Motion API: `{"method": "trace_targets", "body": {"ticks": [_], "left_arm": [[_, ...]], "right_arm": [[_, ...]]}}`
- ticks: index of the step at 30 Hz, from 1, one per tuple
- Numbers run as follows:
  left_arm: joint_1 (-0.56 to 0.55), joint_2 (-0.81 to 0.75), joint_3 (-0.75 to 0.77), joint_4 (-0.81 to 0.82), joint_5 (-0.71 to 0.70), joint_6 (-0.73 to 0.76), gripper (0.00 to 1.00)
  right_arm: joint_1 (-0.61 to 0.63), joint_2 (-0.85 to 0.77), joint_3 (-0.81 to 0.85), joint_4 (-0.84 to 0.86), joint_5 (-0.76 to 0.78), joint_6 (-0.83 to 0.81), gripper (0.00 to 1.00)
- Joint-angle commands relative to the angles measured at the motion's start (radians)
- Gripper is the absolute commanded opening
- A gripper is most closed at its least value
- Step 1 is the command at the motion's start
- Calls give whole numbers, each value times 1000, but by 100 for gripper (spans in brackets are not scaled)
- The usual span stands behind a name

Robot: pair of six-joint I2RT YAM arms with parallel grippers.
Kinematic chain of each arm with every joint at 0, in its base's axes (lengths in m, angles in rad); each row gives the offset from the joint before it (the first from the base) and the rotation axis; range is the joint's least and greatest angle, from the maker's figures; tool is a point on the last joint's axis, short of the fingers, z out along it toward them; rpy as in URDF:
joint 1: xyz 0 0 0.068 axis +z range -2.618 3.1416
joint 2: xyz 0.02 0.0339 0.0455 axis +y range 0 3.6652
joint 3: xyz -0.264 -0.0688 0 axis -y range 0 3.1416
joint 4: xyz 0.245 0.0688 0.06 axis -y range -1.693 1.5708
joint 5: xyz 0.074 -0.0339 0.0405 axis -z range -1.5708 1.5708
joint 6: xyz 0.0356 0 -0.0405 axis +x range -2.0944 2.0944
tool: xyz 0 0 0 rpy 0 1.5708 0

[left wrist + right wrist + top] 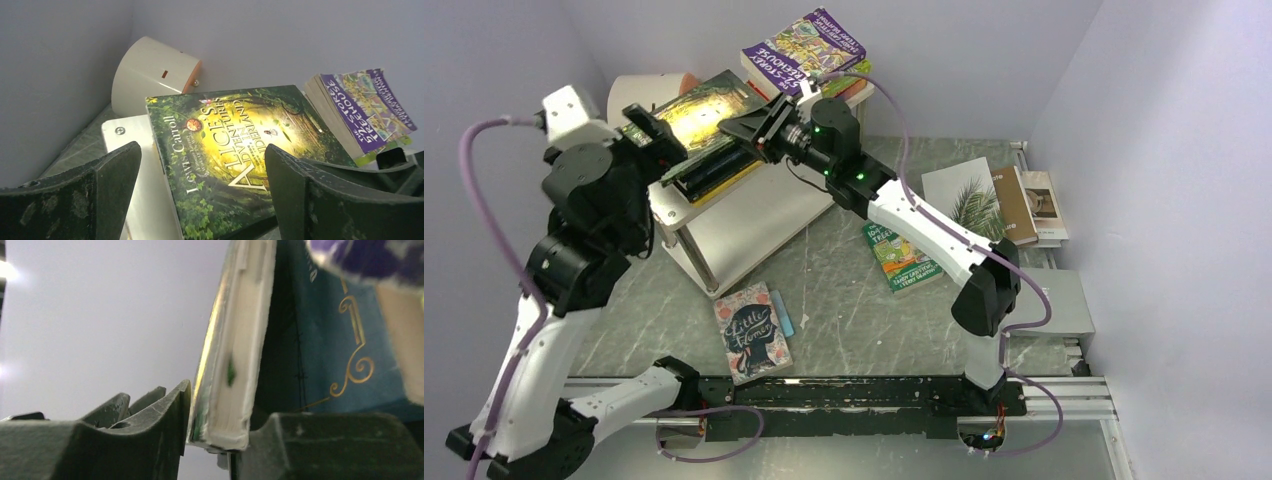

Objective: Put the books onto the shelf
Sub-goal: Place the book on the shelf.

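A green-gold Alice book (699,108) lies on top of a stack of books (714,172) on the white shelf (754,220). My left gripper (652,128) is open wide over its near spine corner (210,150), touching nothing. My right gripper (742,128) straddles the book's opposite edge (230,370), jaws slightly parted with a thin gap at the cover. Under it shows a dark-blue book with gold scrollwork (330,340). A purple Treehouse book (804,50) sits on the shelf's back end. On the table lie Little Women (752,332), a green Treehouse book (902,255) and white and brown books (999,200).
A white cylinder with a peach end (639,95) lies behind the shelf against the back wall. A small blue bar (784,322) sits beside Little Women. Walls close in at the left, back and right. A grey block (1069,305) stands at the right edge.
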Motion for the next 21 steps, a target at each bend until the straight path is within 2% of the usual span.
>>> {"method": "trace_targets", "body": {"ticks": [1, 5, 10, 15, 18, 21], "left_arm": [[-1, 79, 95, -35, -36, 54, 97], [-1, 150, 163, -31, -33, 86, 97], [0, 182, 205, -45, -32, 103, 97], [1, 182, 201, -105, -20, 86, 97], [1, 187, 217, -163, -3, 66, 97], [1, 175, 234, -227, 0, 45, 97]], "right_arm": [[-20, -13, 71, -46, 16, -27, 39], [-22, -36, 80, -113, 37, -64, 55], [-25, -70, 80, -203, 59, -122, 66], [-42, -90, 66, -269, 53, -199, 72], [-56, -74, 107, -356, 40, -250, 73], [-65, -106, 80, -382, 60, -303, 74]]}}
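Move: Alice's Adventures in Wonderland, still pinched at its right edge by the right gripper, has its middle about 7 cm left, 3 cm ahead and 1 cm below that hand. From the open left hand it lies some 10 cm ahead, 6 cm right and 5 cm below. The Nineteen Eighty-Four stack sits under it, its top book about 4 cm below the right hand, 3 cm ahead, 5 cm left; the purple treehouse book is roughly 12 cm ahead and 12 cm right, level. Spread the right fingers to end the pinch on the Alice book's edge and draw that hand about 4 cm to the right, rolling its left side down some 10 degrees. Meanwhile bring the open left gripper about 3 cm forward and slightly right towards the book, tipping it down a little; let it rise about 1 cm and sink again. ##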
